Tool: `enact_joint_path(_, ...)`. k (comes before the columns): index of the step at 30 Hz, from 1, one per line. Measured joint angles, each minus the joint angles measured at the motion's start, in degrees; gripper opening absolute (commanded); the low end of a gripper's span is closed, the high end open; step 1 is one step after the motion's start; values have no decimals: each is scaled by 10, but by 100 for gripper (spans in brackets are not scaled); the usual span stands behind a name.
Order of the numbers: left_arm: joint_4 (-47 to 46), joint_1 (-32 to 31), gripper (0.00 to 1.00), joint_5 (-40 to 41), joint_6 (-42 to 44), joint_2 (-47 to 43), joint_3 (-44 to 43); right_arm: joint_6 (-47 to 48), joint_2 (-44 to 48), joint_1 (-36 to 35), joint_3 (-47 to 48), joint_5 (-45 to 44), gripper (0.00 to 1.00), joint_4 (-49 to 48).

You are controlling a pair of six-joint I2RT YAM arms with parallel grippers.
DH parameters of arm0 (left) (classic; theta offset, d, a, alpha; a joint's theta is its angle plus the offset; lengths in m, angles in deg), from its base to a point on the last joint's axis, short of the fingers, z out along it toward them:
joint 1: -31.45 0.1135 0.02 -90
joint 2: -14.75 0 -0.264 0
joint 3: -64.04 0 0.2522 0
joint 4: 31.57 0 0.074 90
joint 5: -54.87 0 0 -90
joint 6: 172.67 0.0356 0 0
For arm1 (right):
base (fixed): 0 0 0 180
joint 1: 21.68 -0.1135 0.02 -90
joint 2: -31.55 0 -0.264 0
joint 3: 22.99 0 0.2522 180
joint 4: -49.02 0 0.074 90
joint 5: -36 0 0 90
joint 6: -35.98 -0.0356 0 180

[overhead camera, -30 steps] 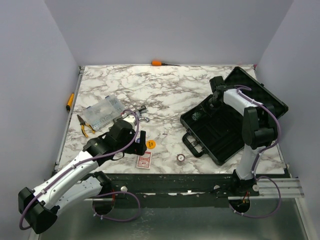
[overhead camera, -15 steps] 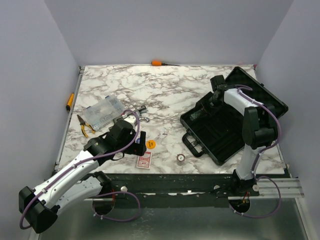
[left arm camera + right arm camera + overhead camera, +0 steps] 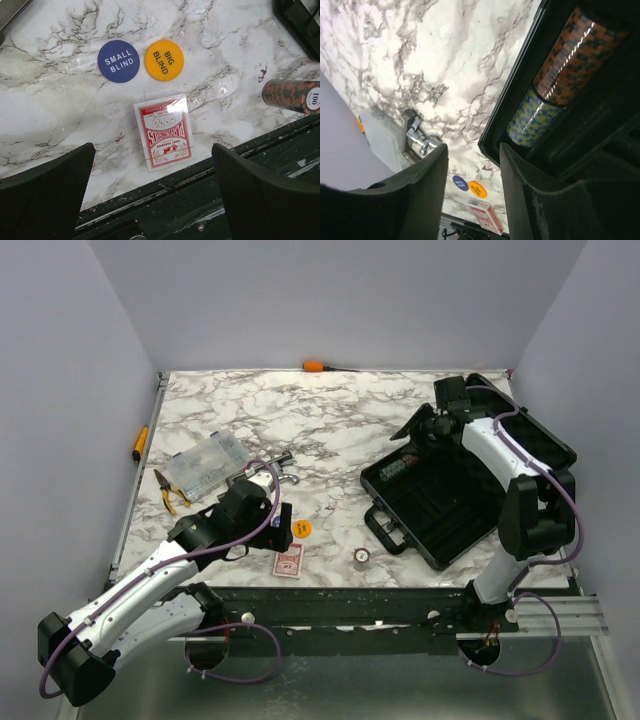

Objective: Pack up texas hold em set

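The black case [image 3: 440,502] lies open at the right, its lid [image 3: 525,435] tilted back. Two chip stacks lie in a slot at its far-left corner, an orange one [image 3: 575,55] and a blue-yellow one [image 3: 532,120]. My right gripper [image 3: 418,427] hovers above that corner, open [image 3: 472,190], nothing between its fingers. My left gripper [image 3: 152,195] is wide open over the table, close to the red-backed card deck [image 3: 163,131]. Beyond the deck lie the blue disc [image 3: 118,61] and the orange disc [image 3: 164,60]. Another chip stack [image 3: 295,95] lies to the right on the table.
A clear plastic box [image 3: 203,462] and pliers [image 3: 165,490] lie at the left, with a grey metal clamp [image 3: 280,465] next to them. An orange-handled screwdriver [image 3: 318,365] rests at the back edge and another [image 3: 140,443] at the left edge. The case handle [image 3: 385,530] faces the deck.
My right gripper has lifted up and back-right out of the case's far-left corner, leaving the chip stacks in the slot. The left arm has not moved.
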State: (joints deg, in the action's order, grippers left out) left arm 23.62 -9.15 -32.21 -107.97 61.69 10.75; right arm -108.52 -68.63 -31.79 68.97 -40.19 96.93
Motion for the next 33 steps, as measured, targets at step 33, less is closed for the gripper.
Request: enact_joint_path(33,0,0,98,-1,3,1,0,115,-52,-84,-54,-14,11,-23)
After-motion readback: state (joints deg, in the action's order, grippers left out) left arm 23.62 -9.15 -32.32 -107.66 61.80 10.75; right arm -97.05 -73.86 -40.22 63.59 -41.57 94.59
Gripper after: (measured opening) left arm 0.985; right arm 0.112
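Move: The green-blue chip stack I have just laid in the case is about 3 cm back and 1 cm to the left of my right hand, some 8 cm below it. The brown stack adjoins its far-right end, about 2 cm ahead and 4 cm right of my hand. The case's left corner is roughly 6 cm back and 7 cm left. From my idle left hand, the green-blue stack is about 20 cm ahead and 30 cm to the right. With my right hand I swing about 5 cm back and 5 cm left from over the stacks, shutting my half-open fingers and turning some 20 degrees counter-clockwise. Then I sink about 7 cm into the case between its left corner and the free end of the green-blue stack, finally easing 1 cm forward with the nearly shut tips close at that end. ##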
